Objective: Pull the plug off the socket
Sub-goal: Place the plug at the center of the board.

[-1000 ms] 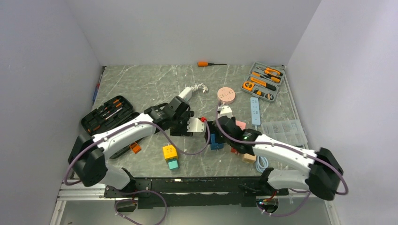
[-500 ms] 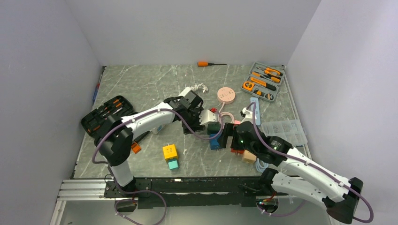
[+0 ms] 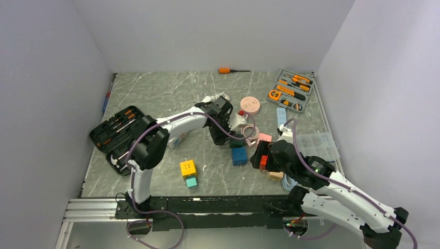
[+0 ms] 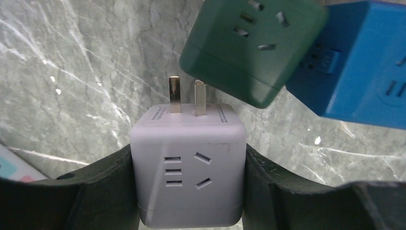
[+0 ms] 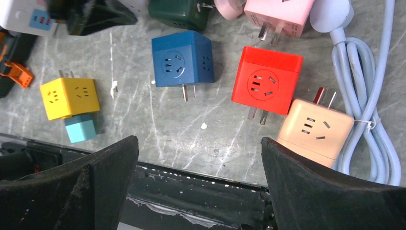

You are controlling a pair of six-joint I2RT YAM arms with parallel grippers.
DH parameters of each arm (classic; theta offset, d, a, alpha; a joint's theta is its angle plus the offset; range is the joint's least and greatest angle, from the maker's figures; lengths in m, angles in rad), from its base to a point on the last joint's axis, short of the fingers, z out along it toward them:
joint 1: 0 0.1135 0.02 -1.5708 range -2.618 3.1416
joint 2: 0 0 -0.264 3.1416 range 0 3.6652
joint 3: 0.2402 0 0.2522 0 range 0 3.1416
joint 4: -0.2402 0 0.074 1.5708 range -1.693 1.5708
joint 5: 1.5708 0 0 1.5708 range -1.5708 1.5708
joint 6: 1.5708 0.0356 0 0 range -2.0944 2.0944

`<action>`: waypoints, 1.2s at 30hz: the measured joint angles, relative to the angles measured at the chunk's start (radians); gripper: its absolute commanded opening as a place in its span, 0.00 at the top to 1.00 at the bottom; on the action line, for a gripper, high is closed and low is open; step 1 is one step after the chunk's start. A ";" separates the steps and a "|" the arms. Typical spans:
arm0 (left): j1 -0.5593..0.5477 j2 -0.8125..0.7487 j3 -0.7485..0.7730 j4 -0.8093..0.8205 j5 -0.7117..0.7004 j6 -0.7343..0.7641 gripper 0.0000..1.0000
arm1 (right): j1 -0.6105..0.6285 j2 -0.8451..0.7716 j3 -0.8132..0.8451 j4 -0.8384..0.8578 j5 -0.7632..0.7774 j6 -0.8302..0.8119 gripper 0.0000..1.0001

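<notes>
My left gripper (image 4: pixel 187 160) is shut on a white cube plug (image 4: pixel 187 167) whose two metal prongs point away and stand bare. The prong tips sit right beside the lower edge of a dark green cube socket (image 4: pixel 251 45), which lies against a blue cube (image 4: pixel 354 62). From above, the white plug (image 3: pixel 237 121) hangs just left of the green socket (image 3: pixel 236 143). My right gripper (image 5: pixel 197 141) is open and empty, raised over the table, near the blue cube (image 5: pixel 182 58) and a red cube (image 5: pixel 265 81).
Yellow (image 5: pixel 69 98) and teal (image 5: pixel 80 129) cubes lie near left, a peach cube (image 5: pixel 316 132) and coiled cable (image 5: pixel 364 96) right, a pink cube (image 5: pixel 277 14) behind. A black screwdriver case (image 3: pixel 117 127), grey tool kit (image 3: pixel 289 91) and pink disc (image 3: pixel 250 104) ring the area.
The left arm has carried the white plug to the right and lower, up to the green socket. The right arm has moved up and to the right, still open.
</notes>
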 measured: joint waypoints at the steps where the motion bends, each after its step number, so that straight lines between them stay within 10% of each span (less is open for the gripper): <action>1: 0.000 0.015 0.006 0.001 0.000 -0.007 0.95 | 0.000 -0.013 0.000 0.000 0.002 0.000 0.00; 8: 0.004 0.113 0.060 -0.011 -0.010 -0.042 0.81 | 0.000 -0.018 0.000 0.013 0.018 -0.014 0.00; 13: 0.021 0.171 0.156 -0.050 -0.011 -0.065 0.02 | 0.000 0.003 -0.001 0.060 0.016 -0.055 0.00; 27: 0.091 0.045 0.335 -0.407 0.043 -0.070 0.01 | 0.000 0.072 -0.025 0.203 -0.015 -0.183 0.00; 36: 0.451 -0.439 0.296 -0.513 0.111 0.002 0.01 | 0.066 0.332 -0.019 0.378 -0.091 -0.295 0.00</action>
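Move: The left hand already grips the white plug. Its set-down spot on the bare table is about 2 cm ahead, 1 cm right and 5 cm below. The green plug lies some 7 cm right and 1 cm ahead, the blue plug 8 cm right and 6 cm back, and the power strip's middle about 11 cm left and 8 cm ahead. From the open right hand, the set-down spot is roughly 14 cm ahead, 15 cm left and 15 cm below; the blue plug 6 cm ahead, 8 cm left. The white plug is lowered about 3 cm onto the table beside the green plug, eased forward a couple of centimetres and let go as the left fingers open wide. That hand then lifts some 25 cm and swings left over the power strip, turning counter-clockwise. The empty right hand, fingers staying open, drifts left and a little forward towards the blue plug, then dips, without gripping. ##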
